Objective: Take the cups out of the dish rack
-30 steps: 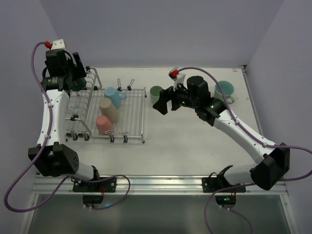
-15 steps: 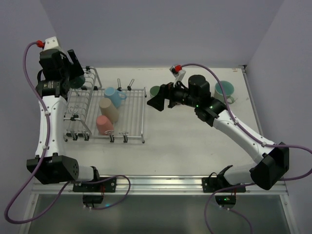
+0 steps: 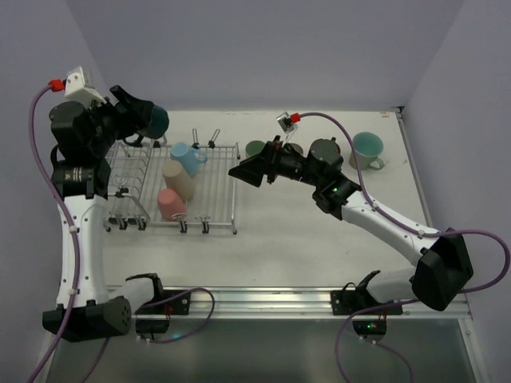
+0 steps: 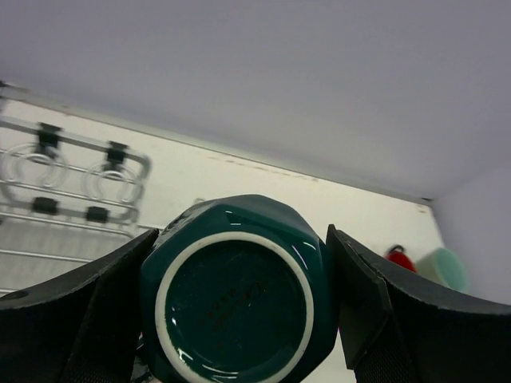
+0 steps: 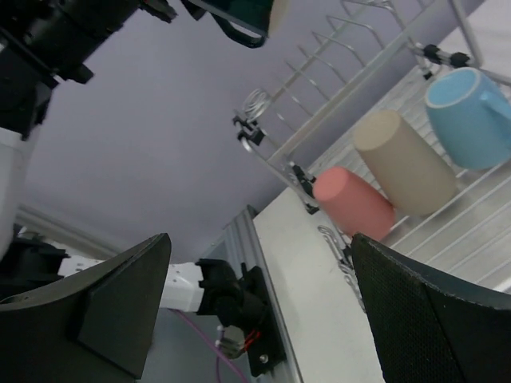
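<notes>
My left gripper is shut on a dark teal cup, held in the air above the back left of the dish rack. The left wrist view shows the teal cup's base squeezed between both fingers. On the silver wire rack's flat tray lie a light blue cup, a beige cup and a pink cup. My right gripper is open and empty, hovering at the rack's right edge. From the right wrist I see the pink cup, beige cup and light blue cup.
A green cup stands on the table behind my right gripper. A pale teal mug stands at the back right. The rack's taller slotted section is at its left side. Walls close in at the back and both sides.
The left arm has risen and turned, lifting the teal cup out of the rack's slotted section. The right gripper has swung left and now points at the rack.
</notes>
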Tool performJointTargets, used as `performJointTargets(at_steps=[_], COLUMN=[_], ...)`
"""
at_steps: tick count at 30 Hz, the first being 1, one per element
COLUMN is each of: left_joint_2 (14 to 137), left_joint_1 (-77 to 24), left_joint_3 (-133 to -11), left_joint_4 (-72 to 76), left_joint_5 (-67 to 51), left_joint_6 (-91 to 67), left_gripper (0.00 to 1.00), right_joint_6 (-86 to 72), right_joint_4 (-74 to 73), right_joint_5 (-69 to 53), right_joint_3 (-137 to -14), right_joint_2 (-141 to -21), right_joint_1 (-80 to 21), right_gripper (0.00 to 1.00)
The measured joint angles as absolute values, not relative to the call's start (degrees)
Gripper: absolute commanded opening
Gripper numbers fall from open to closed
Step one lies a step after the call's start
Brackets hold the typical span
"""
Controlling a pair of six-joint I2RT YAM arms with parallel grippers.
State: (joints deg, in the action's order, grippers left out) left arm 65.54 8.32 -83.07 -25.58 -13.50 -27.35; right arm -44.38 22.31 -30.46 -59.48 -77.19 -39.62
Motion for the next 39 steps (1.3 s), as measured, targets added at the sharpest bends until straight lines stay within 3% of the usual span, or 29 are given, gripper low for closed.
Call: performJointTargets(at_steps=[9,16,23,33,34,37,38,39], left_joint_2=[52.73,48.60,44.73,44.66,44.73,45.12,45.39,45.67], left_joint_1=[1.39,-3.64,-4.47,-9.02,-10.04,-12.29,-13.17,-13.98], left_joint_3=[-61.78,-53.65,-48.93,-44.12,-43.72,-42.41,-42.17,-41.98], left_joint_4=[-8.47,0.54,9.69,14.55,15.35,17.19,17.72,18.65], left_joint_5=[-27.97,-31.40,-32.91,-32.51,-32.08,-29.43,-28.58,-27.77], left_joint_6=[-41.54,-49.12,-54.70,-57.91,-58.00,-58.19,-58.57,-59.77], left_gripper=[0.00,0.00,0.00,0.00,0.00,0.00,0.02,0.12], right_joint_6=[-48.66,-50.54,-52.71,-56.55,-56.95,-58.63,-59.29,-60.29], right_joint_4=[34.52,36.64,38.94,43.53,43.97,45.84,46.54,47.88], right_joint_5=[-31.22,-31.11,-31.33,-33.15,-33.32,-34.30,-34.57,-34.98], right_joint_3=[-58.98,-60.77,-61.12,-64.93,-64.95,-64.90,-64.71,-64.20], right_joint_2=[-77.95,-82.11,-84.12,-87.83,-88.18,-88.64,-88.64,-88.60], right_joint_1=[-43.16,-43.79,-44.84,-45.32,-45.32,-45.34,-45.34,-45.21], right_gripper=[0.95,0.93,0.81,0.54,0.44,0.29,0.14,0.07])
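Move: The left hand already holds the dark green mug, high up. The open right gripper it is taken to lies about 30 cm to its right, 10 cm back and 7 cm lower. Below that way stand the blue mug, some 11 cm right, 2 cm ahead and 30 cm down, and the beige cup, 9 cm right and 5 cm back. From the right hand, the green mug is about 27 cm left, 9 cm ahead and 7 cm higher. Left swings the green mug about 17 cm right, 10 back; right rises some 5 cm leftward, closing on its rim. ##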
